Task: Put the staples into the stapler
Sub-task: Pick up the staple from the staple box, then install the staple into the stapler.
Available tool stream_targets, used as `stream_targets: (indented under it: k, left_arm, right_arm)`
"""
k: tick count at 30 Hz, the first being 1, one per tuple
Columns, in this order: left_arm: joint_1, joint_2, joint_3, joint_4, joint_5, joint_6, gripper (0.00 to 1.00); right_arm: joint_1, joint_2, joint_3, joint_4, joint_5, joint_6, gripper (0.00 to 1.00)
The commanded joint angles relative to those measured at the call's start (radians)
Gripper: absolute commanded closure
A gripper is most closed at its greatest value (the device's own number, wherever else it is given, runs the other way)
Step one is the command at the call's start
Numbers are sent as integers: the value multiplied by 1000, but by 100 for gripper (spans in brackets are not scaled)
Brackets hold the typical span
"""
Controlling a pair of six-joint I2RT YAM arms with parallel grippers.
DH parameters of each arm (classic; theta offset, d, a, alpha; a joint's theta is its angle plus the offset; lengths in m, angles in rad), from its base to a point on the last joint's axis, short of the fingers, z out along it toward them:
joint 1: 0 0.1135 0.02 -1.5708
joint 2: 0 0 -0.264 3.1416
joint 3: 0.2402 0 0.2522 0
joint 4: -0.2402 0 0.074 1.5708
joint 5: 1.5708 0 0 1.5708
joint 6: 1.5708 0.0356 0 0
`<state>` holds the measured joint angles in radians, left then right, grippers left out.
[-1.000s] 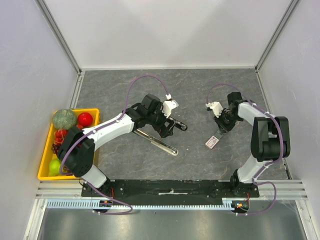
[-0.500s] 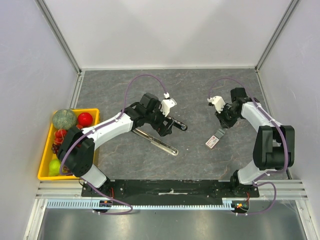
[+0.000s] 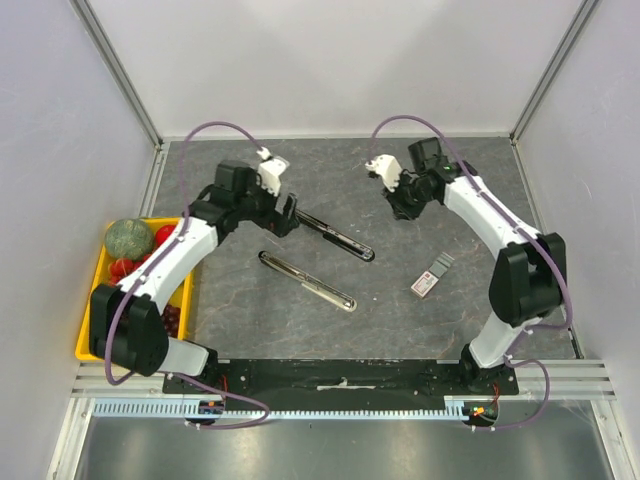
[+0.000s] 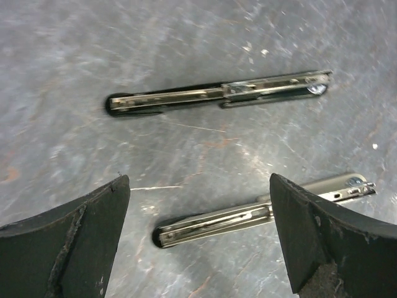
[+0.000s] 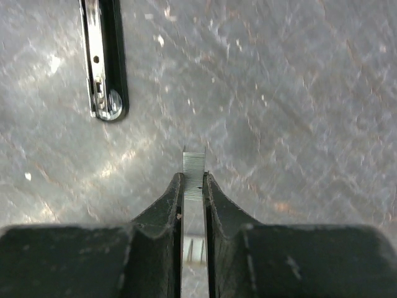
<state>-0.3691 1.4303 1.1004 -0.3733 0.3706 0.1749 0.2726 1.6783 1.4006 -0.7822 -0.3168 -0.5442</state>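
Two staplers lie opened on the grey table side by side: a black one with its metal channel [image 3: 335,236] [image 4: 217,96] and one half black, half silver. My left gripper [image 3: 284,216] [image 4: 197,186] hangs open above them, touching neither. My right gripper [image 3: 400,207] [image 5: 193,180] is shut on a small grey strip of staples [image 5: 194,164], raised behind and to the right of the black stapler, whose end [image 5: 105,62] shows in the right wrist view. The white and red staples box [image 3: 430,278] lies on the table to the right.
A yellow tray [image 3: 90,300] with fruit stands at the left edge, beside the left arm. White walls close the table at the back and on both sides.
The left arm drew back and to the left, off the staplers, still open. The right arm rose from the staples box and swung to the back left, holding the strip.
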Motion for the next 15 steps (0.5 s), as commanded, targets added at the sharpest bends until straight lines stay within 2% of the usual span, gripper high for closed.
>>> stream_targets:
  k: [1,4,7,15]
  left_arm:
    - [111,-86,-25,-26,57,21,0]
    - [212,-125,-46,-26,80,17,0]
    - [245,-154,-59,-18,64,17,0]
    - [252,-146,-68,-13,90,12,0]
  right_arm:
    - [88,116,98,55,-2,102,84]
    - [160,184,132,67,13,113,84]
    - [206,233,152,83,22,133,85]
    - [241,245,156,83,15,151,85]
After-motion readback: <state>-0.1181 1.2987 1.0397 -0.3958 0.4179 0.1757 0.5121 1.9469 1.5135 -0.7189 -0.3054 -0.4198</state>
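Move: The right hand holds the strip of staples about 12 cm above the table. The near right end of the black stapler lies roughly 11 cm to its left and 2 cm back, and the stapler's middle about 20 cm left and 3 cm ahead. The staple box with its tray is about 10 cm back and 9 cm to the right. From the left hand, the black stapler's middle is some 10 cm to the right, 5 cm ahead and 14 cm below. Still pinching the strip of staples, the right hand carries it about 10 cm left and sinks some 6 cm towards the near right end of the black stapler, tilting about 10 degrees, and eases to a stop. The left hand clears away to the left by about 9 cm, rising slightly, with its fingers wide open. ##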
